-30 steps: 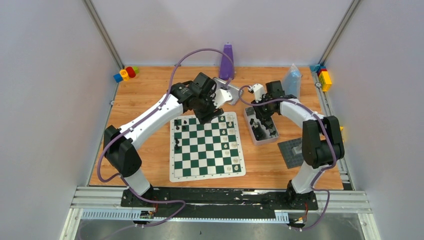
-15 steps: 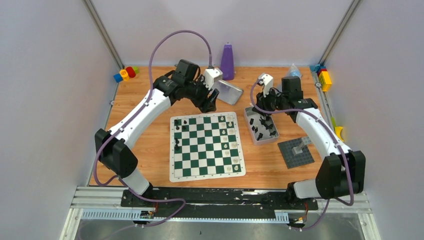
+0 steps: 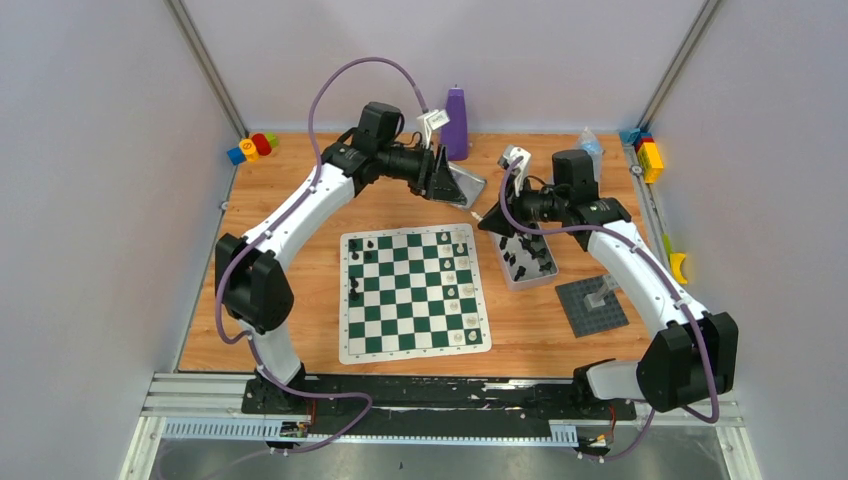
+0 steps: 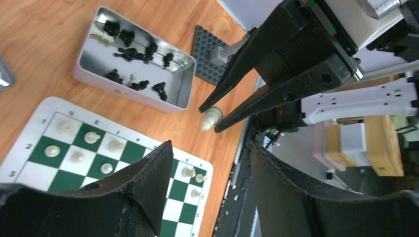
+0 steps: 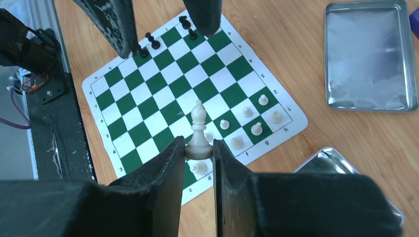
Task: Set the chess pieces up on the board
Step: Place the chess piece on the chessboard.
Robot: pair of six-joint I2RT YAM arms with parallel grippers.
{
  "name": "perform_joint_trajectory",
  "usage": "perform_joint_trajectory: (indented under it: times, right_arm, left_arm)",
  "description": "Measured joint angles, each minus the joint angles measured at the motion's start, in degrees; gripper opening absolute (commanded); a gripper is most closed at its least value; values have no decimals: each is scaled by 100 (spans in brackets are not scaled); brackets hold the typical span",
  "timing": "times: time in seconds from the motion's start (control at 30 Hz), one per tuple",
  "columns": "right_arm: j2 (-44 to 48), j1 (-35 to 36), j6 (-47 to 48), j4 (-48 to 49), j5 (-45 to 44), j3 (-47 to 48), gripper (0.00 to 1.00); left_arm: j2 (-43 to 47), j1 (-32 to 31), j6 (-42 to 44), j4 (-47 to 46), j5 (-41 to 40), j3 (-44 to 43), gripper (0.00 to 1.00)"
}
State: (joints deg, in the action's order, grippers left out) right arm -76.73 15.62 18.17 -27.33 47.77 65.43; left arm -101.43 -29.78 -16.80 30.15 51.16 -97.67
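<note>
My right gripper (image 5: 198, 148) is shut on the base of a cream-white bishop (image 5: 198, 129) and holds it sideways in the air above the board (image 5: 163, 98). In the top view this gripper (image 3: 484, 218) points left, just off the board's (image 3: 415, 345) far right corner. My left gripper (image 3: 443, 178) hangs open and empty a short way from it, facing it. The left wrist view shows the bishop (image 4: 211, 119) between the right fingertips. White pieces (image 5: 247, 118) stand along one board edge, and a few black pieces (image 5: 148, 39) stand opposite.
A metal tin (image 3: 545, 275) right of the board holds several black and white pieces. Its flat lid (image 3: 462, 186) lies behind the board, near a purple bottle (image 3: 455, 122). A grey studded baseplate (image 3: 590, 303) sits at the right. Toy blocks (image 3: 250, 148) lie in the back corners.
The right gripper rose from the tin with the bishop and swung left. The left gripper lifted off the board's far edge, moved back and turned towards the right gripper.
</note>
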Motion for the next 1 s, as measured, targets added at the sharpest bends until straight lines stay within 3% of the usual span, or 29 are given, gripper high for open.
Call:
perform_joint_trajectory:
  times: [0.37, 0.6, 1.0]
  right_arm:
    - [98, 109, -461, 376, 184, 0, 13]
    - [98, 120, -584, 463, 208, 22, 13]
    - [96, 164, -673, 540, 205, 52, 13]
  left_arm:
    - [-197, 24, -1082, -769, 728, 144, 65]
    - [-264, 24, -1349, -997, 887, 313, 53]
    - [-479, 24, -1829, -1421, 1158, 422, 41]
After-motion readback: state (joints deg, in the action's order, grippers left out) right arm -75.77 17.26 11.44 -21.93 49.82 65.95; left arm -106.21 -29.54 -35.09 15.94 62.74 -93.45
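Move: The white bishop in my right hand is about 5 cm to the right of my open left hand, 2 cm back and 4 cm lower. From the left hand, the chessboard's middle is some 8 cm left, 3 cm back and 26 cm down; the piece box is about 15 cm right, 7 cm ahead and 25 cm below. From my right hand, the left fingers' gap it feeds is roughly 7 cm left, 2 cm ahead and 5 cm up. I lift the bishop with my right hand about 2.5 cm and ease it 1.5 cm left towards my left fingers, keeping its base pinched. My left hand creeps some 2 cm right to meet it, rising slightly before sinking again, rolling about 15 degrees so its top leans forward, and partly closing its fingers around the bishop's head without gripping yet. ##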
